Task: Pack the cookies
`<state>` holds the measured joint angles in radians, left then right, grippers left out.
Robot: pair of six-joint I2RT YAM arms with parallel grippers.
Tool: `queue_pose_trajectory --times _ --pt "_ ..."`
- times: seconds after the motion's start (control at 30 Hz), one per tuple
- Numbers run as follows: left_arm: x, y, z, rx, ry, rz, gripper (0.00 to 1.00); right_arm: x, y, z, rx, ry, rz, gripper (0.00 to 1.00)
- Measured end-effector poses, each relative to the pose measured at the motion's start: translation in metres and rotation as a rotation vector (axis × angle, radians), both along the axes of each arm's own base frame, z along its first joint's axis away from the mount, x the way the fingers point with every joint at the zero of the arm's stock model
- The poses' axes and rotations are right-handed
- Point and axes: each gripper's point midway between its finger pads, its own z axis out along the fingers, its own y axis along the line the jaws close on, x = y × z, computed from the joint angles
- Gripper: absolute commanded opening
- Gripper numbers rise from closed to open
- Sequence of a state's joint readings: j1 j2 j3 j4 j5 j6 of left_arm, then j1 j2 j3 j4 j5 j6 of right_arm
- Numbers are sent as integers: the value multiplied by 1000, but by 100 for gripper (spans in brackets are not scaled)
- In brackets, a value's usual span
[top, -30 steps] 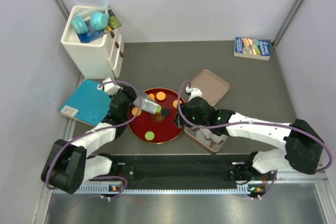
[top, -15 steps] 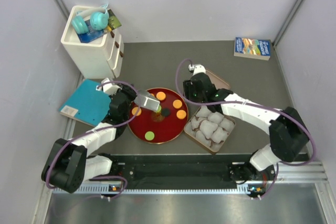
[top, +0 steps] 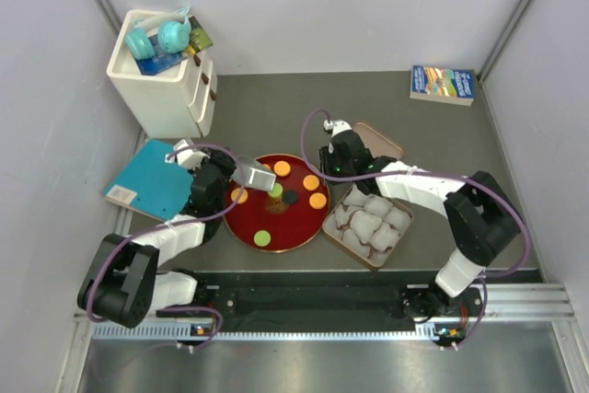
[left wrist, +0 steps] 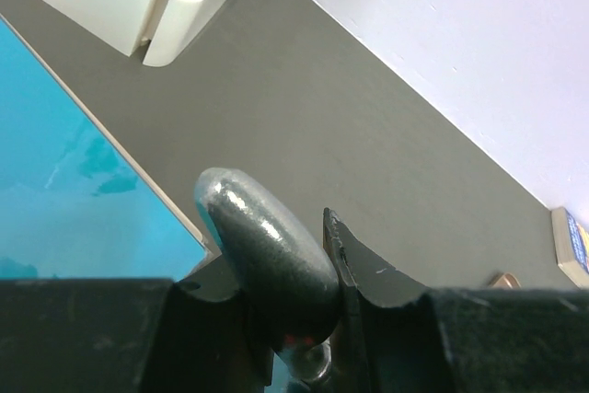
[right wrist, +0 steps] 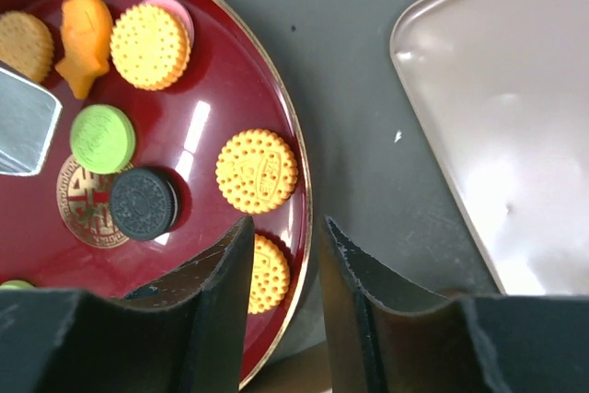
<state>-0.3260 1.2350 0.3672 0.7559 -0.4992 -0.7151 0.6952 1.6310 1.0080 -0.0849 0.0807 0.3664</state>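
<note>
The cookies lie on a dark-red round plate (top: 241,220): orange ones (top: 311,182), two green ones (top: 276,190) and a black one (top: 289,197). The right wrist view shows an orange cookie (right wrist: 257,170), two green ones (right wrist: 103,138) and a black one (right wrist: 144,202). My right gripper (top: 333,165) (right wrist: 283,236) hovers over the plate's right rim (right wrist: 304,192), jaws a narrow gap apart and holding nothing. Another orange cookie (right wrist: 270,273) shows between its fingers. My left gripper (top: 235,178) (left wrist: 276,246) is shut on a metal spatula's handle (left wrist: 267,236), with the blade (top: 257,175) over the plate.
A box of white crinkled paper cups (top: 373,223) sits right of the plate, its lid (top: 375,147) (right wrist: 497,135) behind it. A blue book (top: 152,179) (left wrist: 74,190) and a white drawer unit (top: 161,80) stand at the left. Another book (top: 443,84) lies far right.
My right arm swung from over the cup box to the plate's far right rim, and its jaws narrowed. The left gripper and spatula shifted only slightly.
</note>
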Motion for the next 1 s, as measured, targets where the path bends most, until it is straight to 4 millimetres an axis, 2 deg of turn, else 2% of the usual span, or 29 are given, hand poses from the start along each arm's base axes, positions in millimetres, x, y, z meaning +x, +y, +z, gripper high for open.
queue_pose_trajectory --times 0.2,0.43,0.7,1.0 --pt "0 6 -2 -1 0 19 0 -3 4 -28 -20 58 21 32" --pt "1 11 -5 0 1 35 0 0 6 -44 -15 79 18 26" --pt "4 10 -9 1 3 35 0 -2 6 -53 -10 96 17 20" --pt "7 9 -24 13 33 31 0 -1 3 -55 -9 99 9 7"
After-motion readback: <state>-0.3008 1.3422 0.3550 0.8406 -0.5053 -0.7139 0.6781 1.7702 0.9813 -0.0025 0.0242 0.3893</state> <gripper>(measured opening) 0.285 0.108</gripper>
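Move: The right rim of the cookie plate lies straight below the right hand, about 6 cm down. Beside it on the plate, one yellow cookie sits 2 cm ahead and 5 cm left of the hand, another 2 cm back and 3 cm left. The beige tray's middle is roughly 10 cm ahead and 10 cm right. From the scoop-holding left hand, that rim is some 27 cm right, 8 cm back and 12 cm lower. Right hand sinks about 5 cm, closing its fingers around the plate's rim; left lowers the scoop 2 cm. ##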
